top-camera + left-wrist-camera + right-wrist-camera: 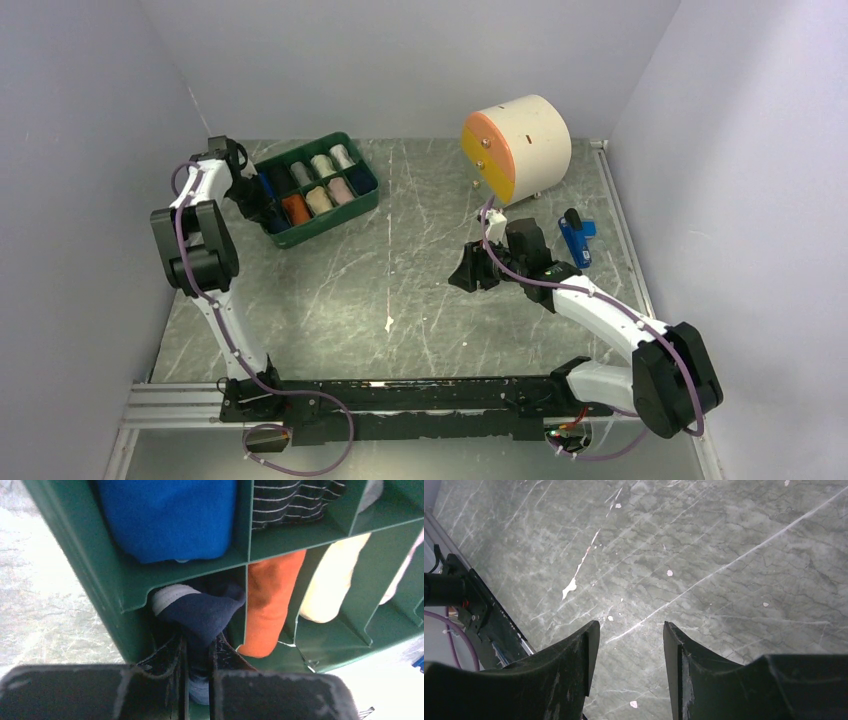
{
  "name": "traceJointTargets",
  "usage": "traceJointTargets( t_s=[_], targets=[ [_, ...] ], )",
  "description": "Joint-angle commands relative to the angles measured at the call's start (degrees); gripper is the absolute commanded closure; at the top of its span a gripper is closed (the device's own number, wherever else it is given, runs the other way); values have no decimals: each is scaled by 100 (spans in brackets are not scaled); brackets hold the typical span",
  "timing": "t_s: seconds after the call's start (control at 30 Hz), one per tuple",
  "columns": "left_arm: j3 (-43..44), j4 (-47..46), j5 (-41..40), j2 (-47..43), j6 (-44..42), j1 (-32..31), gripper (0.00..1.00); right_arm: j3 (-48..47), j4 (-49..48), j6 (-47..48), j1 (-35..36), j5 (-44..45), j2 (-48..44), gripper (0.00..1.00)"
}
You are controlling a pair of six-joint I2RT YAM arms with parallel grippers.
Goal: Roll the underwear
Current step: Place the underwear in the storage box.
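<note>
The navy blue underwear [200,612], with a white trim edge [167,596], sits in a corner compartment of the green tray [110,580]. My left gripper [197,645] is shut on its lower fold, with the jaws close together and dark cloth pinched between them. In the compartment beside it stands the orange-rust underwear [270,605] as a roll. From above, the left gripper [262,208] is at the near-left corner of the tray [320,228], next to the orange roll [296,209]. My right gripper [462,272] hangs open and holds nothing [630,627] over the bare marble table.
Other tray compartments hold a bright blue roll [170,515], a dark striped roll [295,500] and a cream roll [330,580]. A cream drum with an orange face [520,145] lies at the back right. Near the right wall sits a small blue object [575,240].
</note>
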State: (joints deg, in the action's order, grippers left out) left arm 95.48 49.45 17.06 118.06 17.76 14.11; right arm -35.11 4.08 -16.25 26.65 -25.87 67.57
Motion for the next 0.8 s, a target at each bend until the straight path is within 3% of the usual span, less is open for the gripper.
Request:
traceJointTargets(
  t_s=[0.0, 0.3, 0.63, 0.77],
  targets=[
    [343, 610, -657, 273, 79, -83, 95, -250, -48, 86, -25, 12, 37, 46],
    [670, 969, -1074, 641, 298, -153, 87, -259, -21, 137, -22, 42, 2, 46],
    [1016, 1017, -1120, 600, 423, -147, 60, -285, 19, 144, -21, 39, 0, 46],
    [1189, 1113, -1140, 482, 454, -152, 57, -277, 20, 140, -23, 46, -3, 46]
  ],
)
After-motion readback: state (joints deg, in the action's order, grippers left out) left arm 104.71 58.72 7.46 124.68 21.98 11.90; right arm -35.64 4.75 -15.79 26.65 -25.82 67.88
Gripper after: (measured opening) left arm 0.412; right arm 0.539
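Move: The left hand holds the navy underwear roll by its near end. The roll's empty slot, at the green storage box's near-left corner, is centred about 1 cm ahead of the hand and 3 cm below it. The orange roll lies roughly 5 cm to the right and 3 cm ahead, and the blue roll some 8 cm ahead and 1 cm left, both about 2 cm lower than the hand. From the idle right hand the slot is about 18 cm ahead, 42 cm left and 7 cm down. The left hand, still pinching the navy roll, pushes a little over 2 cm down into the corner slot beside the orange roll, its fingers tipping about 10 degrees nearer to straight down. Near the bottom the fingers spread to nearly half open and let go of the roll, staying astride it between the slot walls while the hand drifts about 1 cm left and starts back up by just under 1 cm. ##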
